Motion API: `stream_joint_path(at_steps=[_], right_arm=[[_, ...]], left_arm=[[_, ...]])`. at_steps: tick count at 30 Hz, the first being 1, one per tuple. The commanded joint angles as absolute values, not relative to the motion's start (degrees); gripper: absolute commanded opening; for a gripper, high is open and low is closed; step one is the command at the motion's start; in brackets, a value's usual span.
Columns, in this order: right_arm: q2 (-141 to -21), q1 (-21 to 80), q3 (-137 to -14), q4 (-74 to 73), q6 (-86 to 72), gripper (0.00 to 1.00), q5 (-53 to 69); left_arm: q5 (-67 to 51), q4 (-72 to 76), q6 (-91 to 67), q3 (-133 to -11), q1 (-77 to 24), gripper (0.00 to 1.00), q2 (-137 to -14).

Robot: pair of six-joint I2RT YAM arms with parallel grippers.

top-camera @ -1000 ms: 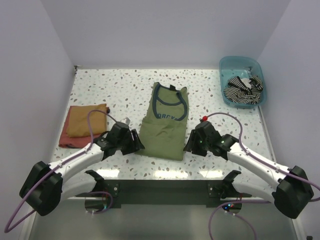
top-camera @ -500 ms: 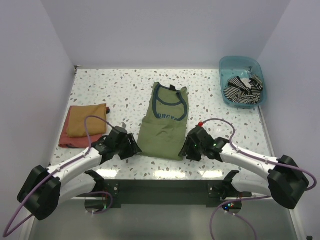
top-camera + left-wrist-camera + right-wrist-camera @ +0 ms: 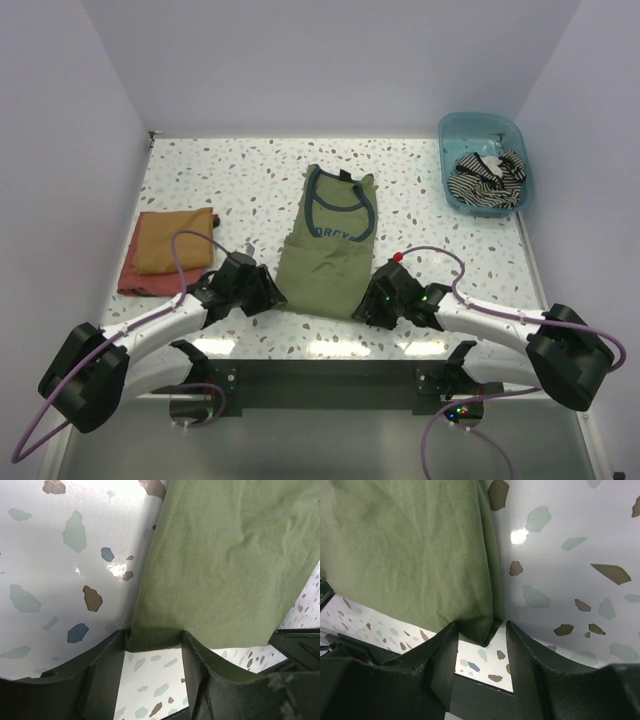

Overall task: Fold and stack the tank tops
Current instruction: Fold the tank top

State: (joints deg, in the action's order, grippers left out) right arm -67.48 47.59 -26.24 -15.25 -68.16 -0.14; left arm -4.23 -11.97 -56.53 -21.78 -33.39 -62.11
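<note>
The olive-green tank top (image 3: 330,245) lies flat mid-table, folded into a long strip, with its navy-trimmed neck at the far end. My left gripper (image 3: 270,296) is at its near left corner. In the left wrist view that corner (image 3: 152,637) sits between the spread fingers of the open left gripper (image 3: 151,639). My right gripper (image 3: 368,305) is at the near right corner, also open. Its fingers straddle the green corner (image 3: 482,622) in the right wrist view. The striped tank top (image 3: 487,180) lies crumpled in the teal bin (image 3: 448,130) at the far right.
A folded orange cloth (image 3: 172,238) rests on a red one (image 3: 135,280) at the left. White walls close in the speckled table (image 3: 230,170) on three sides. The arm mounts line the near edge.
The right gripper slid toward the near edge and inward onto the green top's near right corner. Both grippers' jaws have narrowed slightly. The shirt has not moved.
</note>
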Motion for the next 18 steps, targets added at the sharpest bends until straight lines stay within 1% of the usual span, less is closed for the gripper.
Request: stream_joint_path(at_steps=[1, 3, 4, 6, 7, 8, 9, 11, 12, 14, 15, 18], right_arm=[[-67.9, 48.0, -24.3, -14.2, -70.3, 0.46, -0.7], [-68.0, 48.0, -23.6, -14.0, -70.5, 0.43, -1.1], [-68.1, 47.9, -23.3, -13.7, -70.5, 0.38, -1.1], [-68.4, 48.0, -23.0, -13.5, -70.2, 0.33, -1.1], [-68.3, 48.0, -23.0, -13.8, -70.1, 0.27, -1.2], [-68.3, 48.0, -23.3, -14.1, -69.7, 0.24, -1.4], [-68.2, 48.0, -23.6, -15.2, -68.9, 0.16, -2.0], [-67.4, 48.0, -24.9, -16.6, -67.9, 0.1, -2.8], [-67.2, 48.0, -25.3, -18.0, -66.8, 0.04, -3.3], [-66.1, 48.0, -26.6, -19.3, -65.7, 0.0, -3.3], [-65.7, 48.2, -27.1, -21.2, -64.4, 0.0, -3.4], [-63.1, 50.3, -28.3, -24.9, -63.6, 0.0, -4.3]], left_arm=[[-1.7, -12.9, -56.3, -18.9, -33.0, 0.54, -64.0], [-1.6, -12.5, -56.0, -18.3, -33.0, 0.52, -64.3], [-1.6, -12.1, -55.9, -18.2, -33.1, 0.5, -64.5], [-1.5, -11.5, -55.5, -17.8, -33.1, 0.46, -65.0], [-1.6, -11.2, -55.3, -17.7, -33.1, 0.44, -65.5], [-1.6, -11.0, -55.1, -17.5, -33.1, 0.4, -65.7], [-1.9, -10.6, -54.8, -17.3, -33.1, 0.3, -65.7], [-2.3, -10.4, -54.2, -17.1, -33.3, 0.22, -65.6], [-2.5, -10.7, -53.7, -17.3, -33.4, 0.11, -65.4], [-2.5, -11.8, -53.5, -17.8, -33.8, 0.06, -63.8], [-2.5, -12.4, -53.4, -17.9, -33.9, 0.0, -63.0], [-2.3, -16.6, -53.8, -17.9, -34.7, 0.0, -59.1]])
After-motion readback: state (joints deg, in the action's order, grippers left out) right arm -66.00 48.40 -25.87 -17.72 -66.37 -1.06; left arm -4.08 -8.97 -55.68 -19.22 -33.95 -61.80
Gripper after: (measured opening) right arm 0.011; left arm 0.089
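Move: The tank top lies folded lengthwise, its near hem's left corner between the left hand's open fingers and its right corner between the right hand's, each about 1 cm below the hand. Its neckline is roughly 27 cm ahead of the left hand and 13 cm to its right. The folded stack is some 13 cm ahead of the left hand and 22 cm to its left. Both hands sink about 1 cm, pinch the near hem corners between closing fingers, then ease back slightly. ##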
